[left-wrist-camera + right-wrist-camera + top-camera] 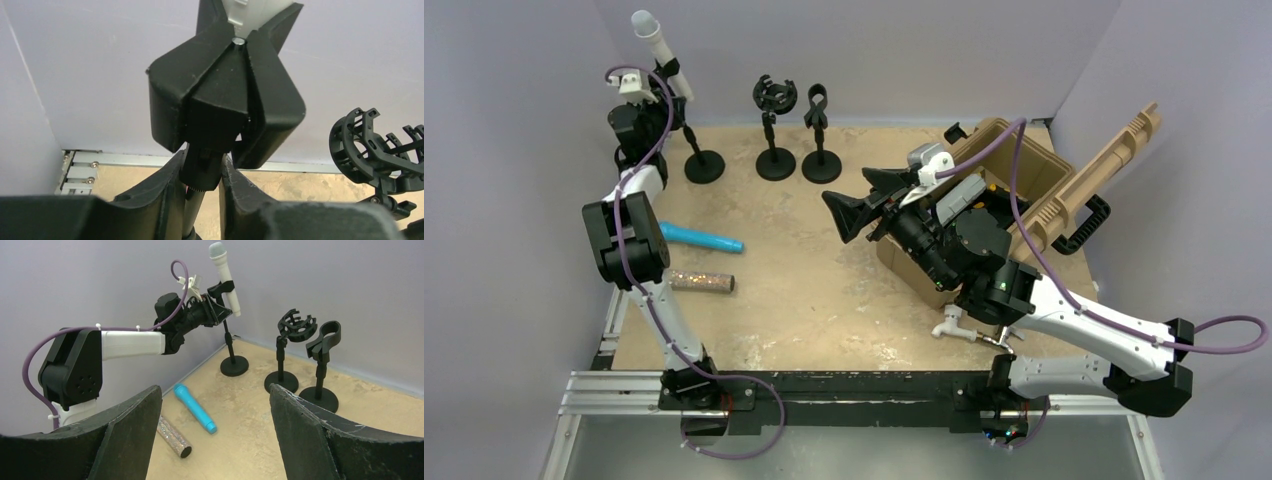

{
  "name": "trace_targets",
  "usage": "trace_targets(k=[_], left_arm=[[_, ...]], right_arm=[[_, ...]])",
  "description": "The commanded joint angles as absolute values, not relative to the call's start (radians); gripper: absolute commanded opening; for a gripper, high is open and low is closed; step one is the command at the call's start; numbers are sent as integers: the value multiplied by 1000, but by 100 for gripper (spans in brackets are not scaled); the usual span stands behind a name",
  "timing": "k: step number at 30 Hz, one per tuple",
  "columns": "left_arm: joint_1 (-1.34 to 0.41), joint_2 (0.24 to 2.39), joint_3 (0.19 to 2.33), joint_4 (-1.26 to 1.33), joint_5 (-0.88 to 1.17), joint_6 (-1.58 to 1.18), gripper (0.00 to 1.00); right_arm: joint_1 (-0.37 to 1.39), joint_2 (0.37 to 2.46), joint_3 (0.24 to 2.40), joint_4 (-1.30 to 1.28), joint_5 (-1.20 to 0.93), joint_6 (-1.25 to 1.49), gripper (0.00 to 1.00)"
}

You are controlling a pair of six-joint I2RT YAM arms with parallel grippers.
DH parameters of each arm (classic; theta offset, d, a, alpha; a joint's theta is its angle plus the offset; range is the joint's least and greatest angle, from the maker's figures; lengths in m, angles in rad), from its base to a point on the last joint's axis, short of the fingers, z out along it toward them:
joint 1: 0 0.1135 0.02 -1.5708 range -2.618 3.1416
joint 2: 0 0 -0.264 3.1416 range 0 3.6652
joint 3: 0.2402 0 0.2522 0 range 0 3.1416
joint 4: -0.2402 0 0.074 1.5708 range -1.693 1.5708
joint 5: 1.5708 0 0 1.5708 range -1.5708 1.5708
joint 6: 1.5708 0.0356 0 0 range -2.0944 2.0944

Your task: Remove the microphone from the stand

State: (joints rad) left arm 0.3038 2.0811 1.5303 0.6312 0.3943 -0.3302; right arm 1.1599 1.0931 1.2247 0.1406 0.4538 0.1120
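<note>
A white microphone with a grey head sits tilted in the black clip of the far-left stand. It also shows in the right wrist view. My left gripper is shut on the stand's neck just under the clip. In the left wrist view the clip fills the top, and the threaded joint is pinched between my fingers. The microphone's white butt shows at the top edge. My right gripper is open and empty, held above the table's middle and facing the stands.
Two empty black stands stand right of the held one. A blue microphone and a glittery microphone lie on the table at the left. An open tan case sits at the right.
</note>
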Motion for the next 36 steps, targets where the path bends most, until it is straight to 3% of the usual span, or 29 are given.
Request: trace_targets(k=[1,4,22,36], left_arm=[[302,2087,1545,665,433,-344,12],[298,2048,1493,691,451,-343,0],[59,1563,897,774,325,-315,0],[-212,1343,720,680,367,-326,0]], right_arm=[[1158,1093,1261,157,462,114,77],[1158,1086,1260,159,455,114,77],[1159,1004,1189,207,413,109,77],[1158,1076,1313,135,421,98,77]])
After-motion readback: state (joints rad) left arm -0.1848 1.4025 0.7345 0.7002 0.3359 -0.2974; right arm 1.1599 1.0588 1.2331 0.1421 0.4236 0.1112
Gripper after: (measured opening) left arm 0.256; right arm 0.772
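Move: My left hand already grips the pole of the white microphone's stand, with the microphone some 8 cm above it and 4 cm ahead. The clear mid-table lies about 20 cm back, 27 cm right and 21 cm below. The ring-mount stand is about 21 cm right, level with me; the blue microphone lies about 22 cm back and 2 cm left, on the table. From my right hand, the clear mid-table is roughly 20 cm ahead, 16 cm left and 42 cm below. Keeping my left fingers shut on the pole just under the clip, I carry the stand and its white microphone right and back, about 26 cm right and 20 cm back at nearly constant height, past the near side of the ring-mount stand. After a slow start I speed up and swing the hand some 25 degrees clockwise. My right hand stays open and rises a couple of centimetres. ##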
